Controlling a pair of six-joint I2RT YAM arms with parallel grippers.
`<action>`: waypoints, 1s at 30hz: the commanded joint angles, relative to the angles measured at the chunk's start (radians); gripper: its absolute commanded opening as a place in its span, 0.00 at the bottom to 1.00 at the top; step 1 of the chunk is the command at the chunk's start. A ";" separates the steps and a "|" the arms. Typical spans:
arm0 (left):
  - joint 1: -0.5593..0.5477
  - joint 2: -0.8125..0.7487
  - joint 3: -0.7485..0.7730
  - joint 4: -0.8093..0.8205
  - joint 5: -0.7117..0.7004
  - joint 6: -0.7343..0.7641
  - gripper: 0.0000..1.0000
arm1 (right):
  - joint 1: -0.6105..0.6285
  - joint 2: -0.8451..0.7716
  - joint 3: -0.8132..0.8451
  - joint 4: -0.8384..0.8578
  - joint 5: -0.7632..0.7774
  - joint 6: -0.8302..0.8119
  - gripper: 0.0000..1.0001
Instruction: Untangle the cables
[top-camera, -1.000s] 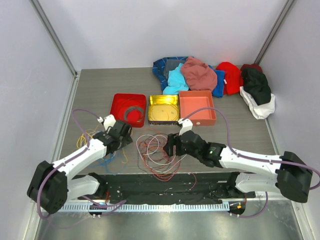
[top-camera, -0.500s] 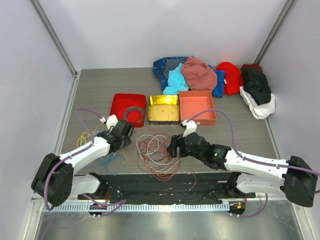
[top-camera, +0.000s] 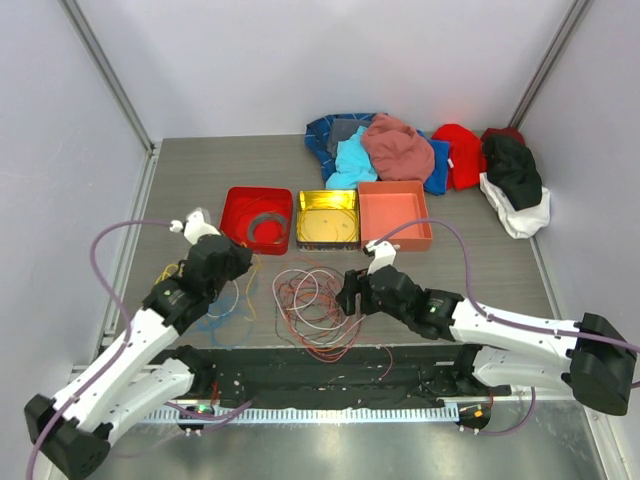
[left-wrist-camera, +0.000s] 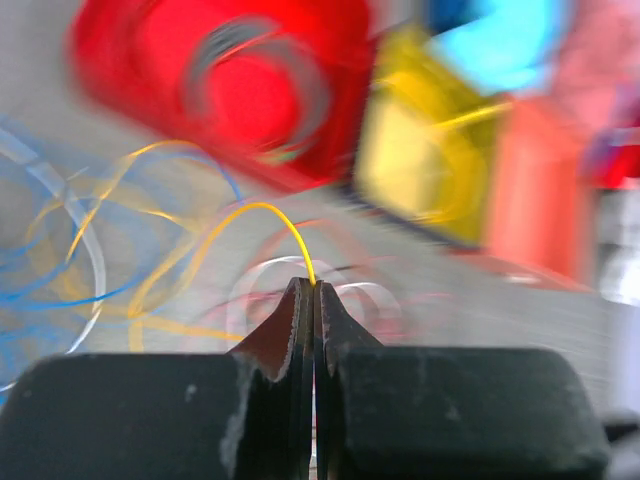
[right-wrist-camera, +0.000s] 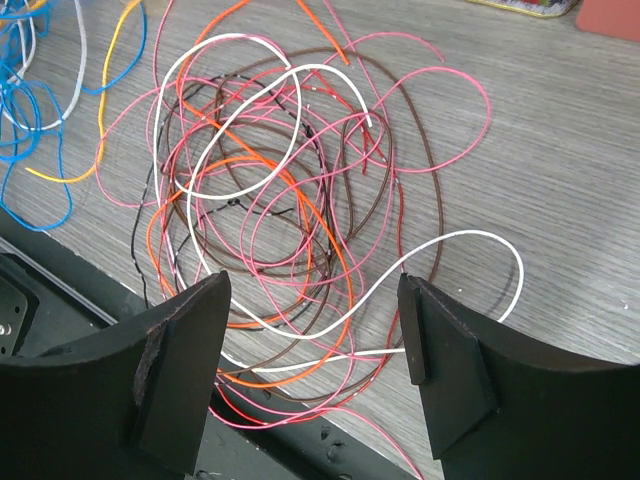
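The cables lie in two heaps on the grey table. A tangle (top-camera: 315, 305) of pink, brown, orange, red and white loops sits at the centre front. A looser heap of blue and yellow wires (top-camera: 205, 300) lies to its left. My left gripper (top-camera: 232, 268) hangs over that heap, shut on a thin yellow cable (left-wrist-camera: 240, 210) that rises in an arc from the fingertips (left-wrist-camera: 314, 285). My right gripper (top-camera: 346, 296) hovers low over the tangle's right side, open, its fingers (right-wrist-camera: 440, 370) wide apart with nothing between them. Under it the tangle (right-wrist-camera: 280, 200) shows sharply.
Behind the cables stand a red tray (top-camera: 236, 200) holding a grey coil (top-camera: 265, 226), a yellow tray (top-camera: 301, 222) and an orange tray (top-camera: 393, 213). A heap of coloured clothes (top-camera: 420, 150) lies at the back right. The black base rail (top-camera: 320, 375) runs along the front edge.
My left gripper has closed on the yellow cable, and its arm has risen. The right gripper stays open in nearly the same place.
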 joint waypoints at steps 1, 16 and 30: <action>-0.056 -0.057 0.154 0.077 0.060 0.063 0.00 | 0.006 -0.058 0.021 0.022 0.044 0.000 0.76; -0.498 0.285 0.769 0.109 0.062 0.371 0.00 | 0.004 -0.245 0.005 -0.010 0.068 0.026 0.76; -0.563 0.454 1.029 0.077 0.062 0.509 0.00 | 0.006 -0.357 -0.091 0.165 -0.001 0.056 0.77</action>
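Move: Beneath and to the right of the left hand, which already pinches a yellow cable, the pink-and-white tangle lies about 15 cm right, 7 cm back and 14 cm down. The yellow-blue bundle is some 10 cm left and 4 cm back; the red bin is about 15 cm straight ahead, the gold tin 15 cm ahead and 17 cm right. From the open right hand, the tangle is about 7 cm left, level with it and 8 cm below. Hauling the pinched yellow cable upward, the left hand climbs some 32 cm and sweeps about 21 cm right, easing slightly back, to high above the tangle; it swings roughly 40 degrees clockwise and tips its fingers up towards level, keeping them shut. The right hand, still wide open and empty, lifts about 7 cm off the tangle, drifting slightly right. ##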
